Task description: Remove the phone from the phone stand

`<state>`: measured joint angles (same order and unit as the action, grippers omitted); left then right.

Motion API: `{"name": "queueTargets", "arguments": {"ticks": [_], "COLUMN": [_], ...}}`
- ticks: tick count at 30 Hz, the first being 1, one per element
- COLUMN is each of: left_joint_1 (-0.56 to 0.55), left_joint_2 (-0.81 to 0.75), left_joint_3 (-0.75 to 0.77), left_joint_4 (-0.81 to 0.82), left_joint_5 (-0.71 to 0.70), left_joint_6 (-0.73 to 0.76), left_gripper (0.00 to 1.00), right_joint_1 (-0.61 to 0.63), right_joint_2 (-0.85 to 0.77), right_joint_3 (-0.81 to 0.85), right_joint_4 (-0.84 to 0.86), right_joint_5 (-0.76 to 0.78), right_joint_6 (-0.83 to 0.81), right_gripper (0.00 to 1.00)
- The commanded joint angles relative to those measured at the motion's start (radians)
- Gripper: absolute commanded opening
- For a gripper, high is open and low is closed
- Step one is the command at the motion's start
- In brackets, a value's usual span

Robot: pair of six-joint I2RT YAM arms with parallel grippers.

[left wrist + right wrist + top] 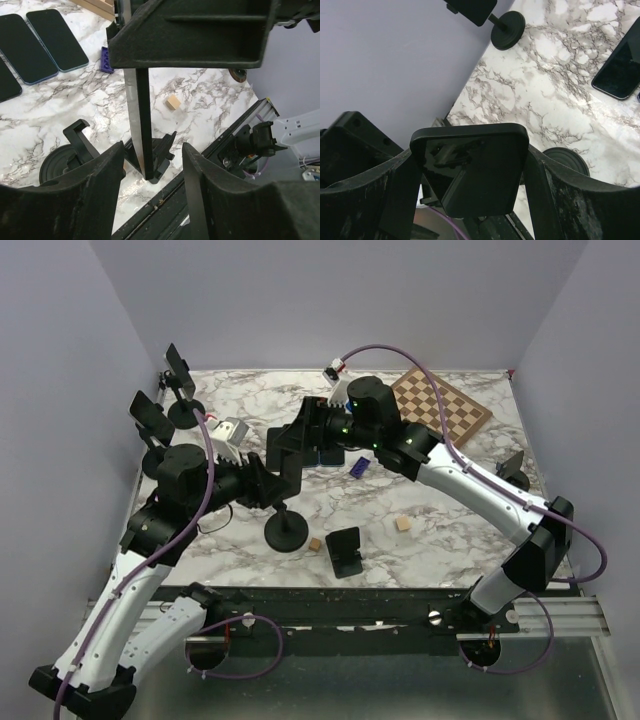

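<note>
A black phone (475, 145) is held off the table, with my right gripper (470, 175) shut on its two long edges. In the left wrist view the phone (139, 115) hangs edge-on under the right gripper's body. My left gripper (152, 155) is open around the phone's lower end, with a gap on each side. The phone stand (285, 532), a round base with a stem, stands just below both grippers (275, 465). Its bracket (79, 136) shows left of the phone, apart from it.
Several dark phones (47, 42) lie flat at mid table. Near them are a blue block (360, 466) and wooden cubes (403, 524). A folded black holder (345, 550) sits by the near edge. Two more stands (180, 380) are back left, a chessboard (440, 405) back right.
</note>
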<state>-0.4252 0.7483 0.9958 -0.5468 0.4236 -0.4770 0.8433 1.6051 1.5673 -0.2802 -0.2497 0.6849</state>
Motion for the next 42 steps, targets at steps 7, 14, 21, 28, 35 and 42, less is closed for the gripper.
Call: {"name": "queueTargets", "arguments": {"ticks": [7, 14, 21, 28, 35, 42], "left_joint_1": [-0.109, -0.163, -0.168, -0.17, -0.166, -0.027], "left_joint_2": [0.053, 0.116, 0.127, 0.135, 0.149, 0.195], "left_joint_3": [0.06, 0.113, 0.135, 0.176, 0.228, 0.264], "left_joint_4": [0.007, -0.024, 0.022, 0.03, -0.009, -0.083], "left_joint_5": [-0.211, -0.3, -0.305, -0.313, -0.361, -0.373], "left_joint_6": [0.021, 0.041, 0.037, 0.045, 0.069, 0.113], "left_gripper": [0.43, 0.28, 0.06, 0.0, 0.0, 0.0], "right_joint_1": [0.007, 0.013, 0.016, 0.014, 0.014, 0.014], "right_joint_2": [-0.063, -0.095, -0.147, -0.175, -0.252, -0.403], "right_joint_3": [-0.051, -0.085, -0.117, -0.131, -0.103, -0.168], "right_joint_4": [0.119, 0.158, 0.166, 0.158, 0.051, -0.041], "right_joint_5": [-0.031, -0.036, -0.028, -0.001, 0.182, 0.456], "right_joint_6": [0.079, 0.103, 0.102, 0.089, -0.009, -0.086], "right_gripper": [0.01, 0.01, 0.01, 0.57, 1.0, 1.0]}}
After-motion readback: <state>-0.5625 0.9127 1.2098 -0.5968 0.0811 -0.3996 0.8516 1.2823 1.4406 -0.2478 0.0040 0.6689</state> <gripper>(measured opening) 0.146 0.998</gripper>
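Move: The right gripper still holds the phone by its long edges near the top; the phone's middle is about 4 cm below that hand, 2 cm back and 1 cm to its left. From the open left gripper, the phone's middle lies roughly 4 cm ahead, 4 cm right and 3 cm above. The emptied phone stand is about 7 cm ahead of the left hand, 2 cm right and 17 cm below; the wooden cube is about 4 cm ahead, 10 cm right and 22 cm down. Bring the left gripper about 3 cm forward and to the right to the phone's near long edge and close its fingers across the thickness, while the right hand keeps its hold. Then open the right fingers and pull that hand away, some 8 cm up and 6 cm right, as the left hand, keeping its pinch, carries on up and forward, turning slightly counter-clockwise. ##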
